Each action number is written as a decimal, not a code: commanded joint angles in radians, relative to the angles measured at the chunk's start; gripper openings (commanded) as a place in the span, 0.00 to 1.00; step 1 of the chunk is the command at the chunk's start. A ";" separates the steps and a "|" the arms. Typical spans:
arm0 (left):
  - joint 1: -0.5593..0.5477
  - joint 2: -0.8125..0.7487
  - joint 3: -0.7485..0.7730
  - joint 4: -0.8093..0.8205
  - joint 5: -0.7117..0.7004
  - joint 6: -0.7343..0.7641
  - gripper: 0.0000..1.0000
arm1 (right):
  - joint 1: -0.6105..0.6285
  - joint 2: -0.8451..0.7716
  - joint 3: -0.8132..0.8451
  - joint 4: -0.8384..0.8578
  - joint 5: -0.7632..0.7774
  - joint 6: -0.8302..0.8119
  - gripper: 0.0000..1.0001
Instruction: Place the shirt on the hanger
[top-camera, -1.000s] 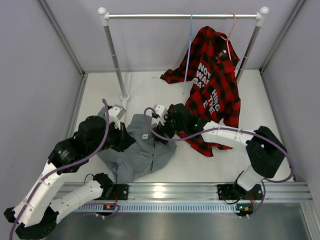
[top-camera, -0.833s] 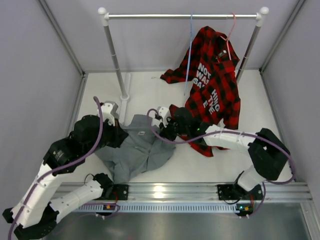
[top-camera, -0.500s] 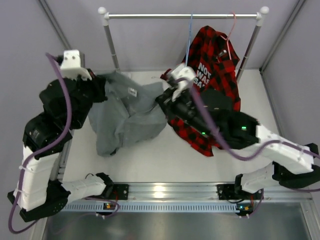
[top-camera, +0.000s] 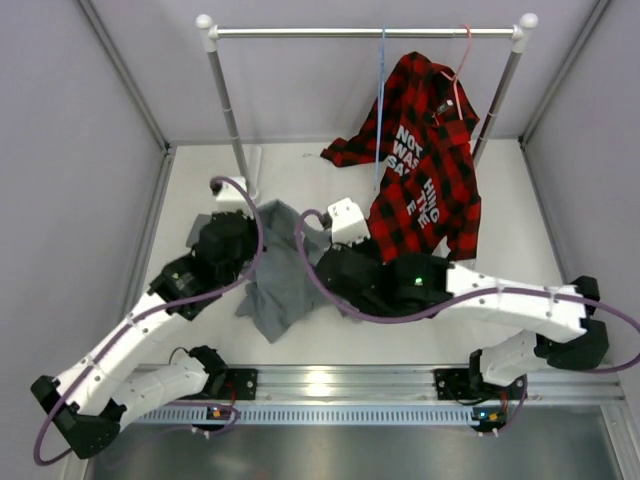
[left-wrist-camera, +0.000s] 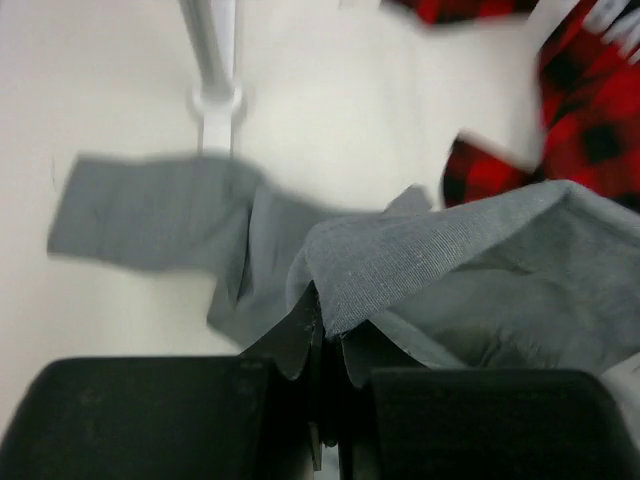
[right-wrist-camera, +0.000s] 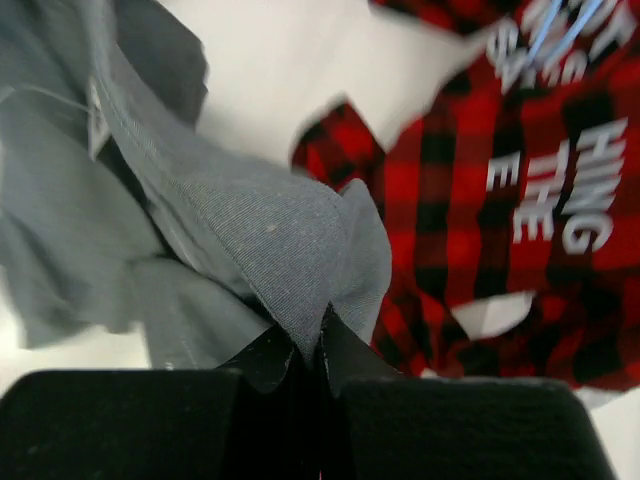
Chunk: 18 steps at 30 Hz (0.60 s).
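Note:
The grey shirt (top-camera: 282, 275) hangs bunched between my two grippers, its lower end on the white floor. My left gripper (left-wrist-camera: 325, 322) is shut on a fold of the shirt (left-wrist-camera: 440, 250) at its left side. On the shirt's right side, my right gripper (right-wrist-camera: 312, 352) is shut on another fold of the shirt (right-wrist-camera: 255, 225). In the top view both sets of fingers are hidden under the wrists and cloth. The light-blue hanger (top-camera: 381, 95) hangs bare from the rail, behind and right of the shirt.
A red-and-black plaid shirt (top-camera: 425, 170) hangs on a pink hanger (top-camera: 463, 50) right of the blue one, close to my right wrist. The rail (top-camera: 365, 32) rests on two posts; the left post (top-camera: 228, 110) stands just behind my left gripper. Grey walls enclose the floor.
My right gripper has shut on the shirt. Both arms swung the shirt up toward the rail and have come back down, leaving the shirt more bunched than before.

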 joint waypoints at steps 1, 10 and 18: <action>0.003 -0.061 -0.205 0.128 -0.050 -0.160 0.00 | -0.043 -0.070 -0.197 -0.106 -0.094 0.283 0.00; 0.005 -0.248 -0.246 -0.237 -0.486 -0.616 0.00 | 0.126 -0.003 -0.616 0.828 -0.565 0.216 0.06; 0.005 -0.257 -0.206 -0.282 -0.455 -0.544 0.00 | 0.101 -0.304 -0.745 0.743 -0.643 0.020 0.79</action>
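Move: I still pinch the grey shirt with both hands. Its middle hangs and lies about 5 cm back from my left hand, 4 cm to its right and 25 cm below; from my right hand it is some 4 cm ahead, 15 cm left and 27 cm down. The rack's left foot stands roughly 18 cm ahead of my left hand and 9 cm left. The red plaid shirt's middle lies about 23 cm ahead of my right hand and 18 cm right. I bring both hands down fast with the grey shirt. My right hand sinks nearly 20 cm, then sweeps back and left towards the table's near edge, its fingers opening and coming free of the cloth. My left hand keeps its pinch, dips about 12 cm, then swings left and slightly back while rising again, turning some 30 degrees counter-clockwise. ##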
